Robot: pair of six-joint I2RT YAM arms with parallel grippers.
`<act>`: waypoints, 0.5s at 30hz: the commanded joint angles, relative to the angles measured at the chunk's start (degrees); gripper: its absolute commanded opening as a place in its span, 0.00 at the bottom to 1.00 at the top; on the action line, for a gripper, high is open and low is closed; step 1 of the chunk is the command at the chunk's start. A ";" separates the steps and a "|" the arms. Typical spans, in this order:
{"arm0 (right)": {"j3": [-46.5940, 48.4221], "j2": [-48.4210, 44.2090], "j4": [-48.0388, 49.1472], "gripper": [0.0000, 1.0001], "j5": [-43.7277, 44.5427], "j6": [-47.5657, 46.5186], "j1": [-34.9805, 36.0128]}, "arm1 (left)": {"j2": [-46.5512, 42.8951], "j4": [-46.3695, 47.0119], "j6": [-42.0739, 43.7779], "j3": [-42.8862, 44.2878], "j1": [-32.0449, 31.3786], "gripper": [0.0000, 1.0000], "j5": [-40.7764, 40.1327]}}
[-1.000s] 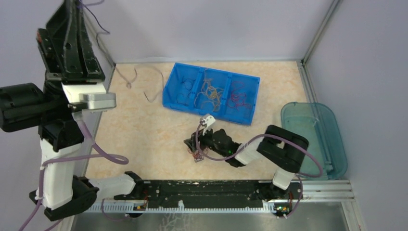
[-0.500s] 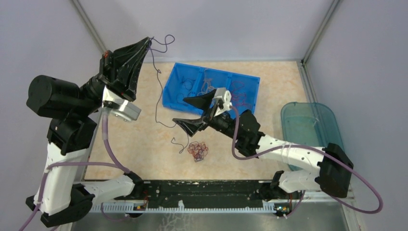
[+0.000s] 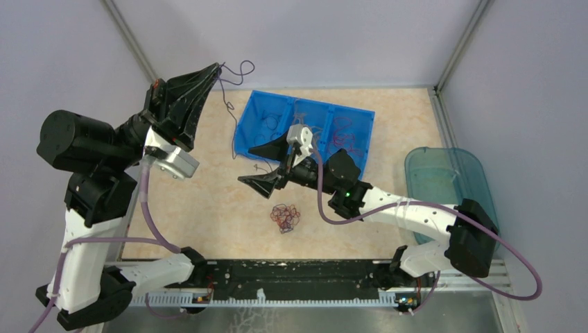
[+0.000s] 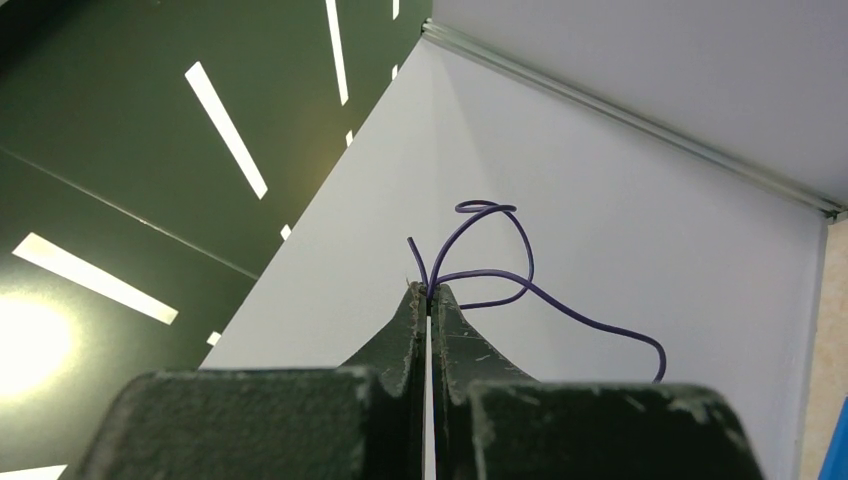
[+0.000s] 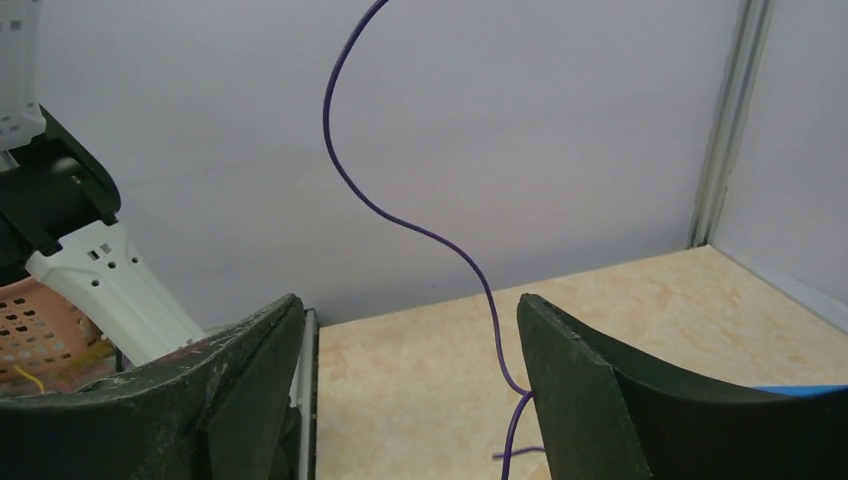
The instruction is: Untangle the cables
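Note:
A thin purple cable (image 3: 229,105) hangs from my left gripper (image 3: 219,67), which is raised high at the back left and shut on its upper end (image 4: 497,272). Its fingertips (image 4: 430,292) are pressed together. The strand drops between the wide-apart fingers of my open right gripper (image 3: 261,165), which hovers above the table near the blue bin's front left corner. In the right wrist view the cable (image 5: 478,268) touches the right finger (image 5: 570,370). A small tangle of red and dark cables (image 3: 284,216) lies on the table below. More cables sit sorted in the bin's three compartments.
A translucent teal tub (image 3: 478,208) stands at the table's right edge. Grey walls close in the left, back and right sides. The arms' black base rail (image 3: 291,274) runs along the near edge. A pink perforated basket (image 5: 40,325) shows beyond the table's near edge.
My right gripper rose from the tangle and swung left around the hanging strand. The left gripper came down over the back left, still holding the purple cable.

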 commanded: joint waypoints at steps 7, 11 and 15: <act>8.36 3.53 -1.33 0.68 -1.40 -1.61 0.47 | -1.27 -0.23 -1.41 -1.32 -0.34 0.00 1.40; 9.21 4.56 0.16 0.53 -1.87 -1.26 0.46 | -1.72 -0.23 -1.92 -2.26 -0.34 0.00 1.03; 9.97 4.89 -0.30 0.20 -1.41 -1.25 0.48 | -2.36 -0.25 -3.82 -4.13 -0.34 0.00 -0.08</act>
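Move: Hanging from the left hand's shut fingers, the dark purple cable runs down past the right hand. The stretch to be gripped is about 2 cm ahead of the right fingertips and 2 cm to their left, level in height, and lies roughly 27 cm below the left hand, some 2 cm ahead and 1 cm to its left. From the right hand, the red cable tangle sits about 3 cm ahead, 7 cm right and 36 cm down; the blue box some 27 cm ahead, 12 cm right and 34 cm down. Closing in on the hanging purple cable, the right hand eases about 2 cm left, with a small rise of some 1.5 cm that turns into a slight dip, its wrist holding its attitude. Its fingers go from wide open to about a third open, bringing the strand between the tips; a firm pinch can't yet be seen. The left hand keeps its grip on the upper cable and sinks about 1 cm. ##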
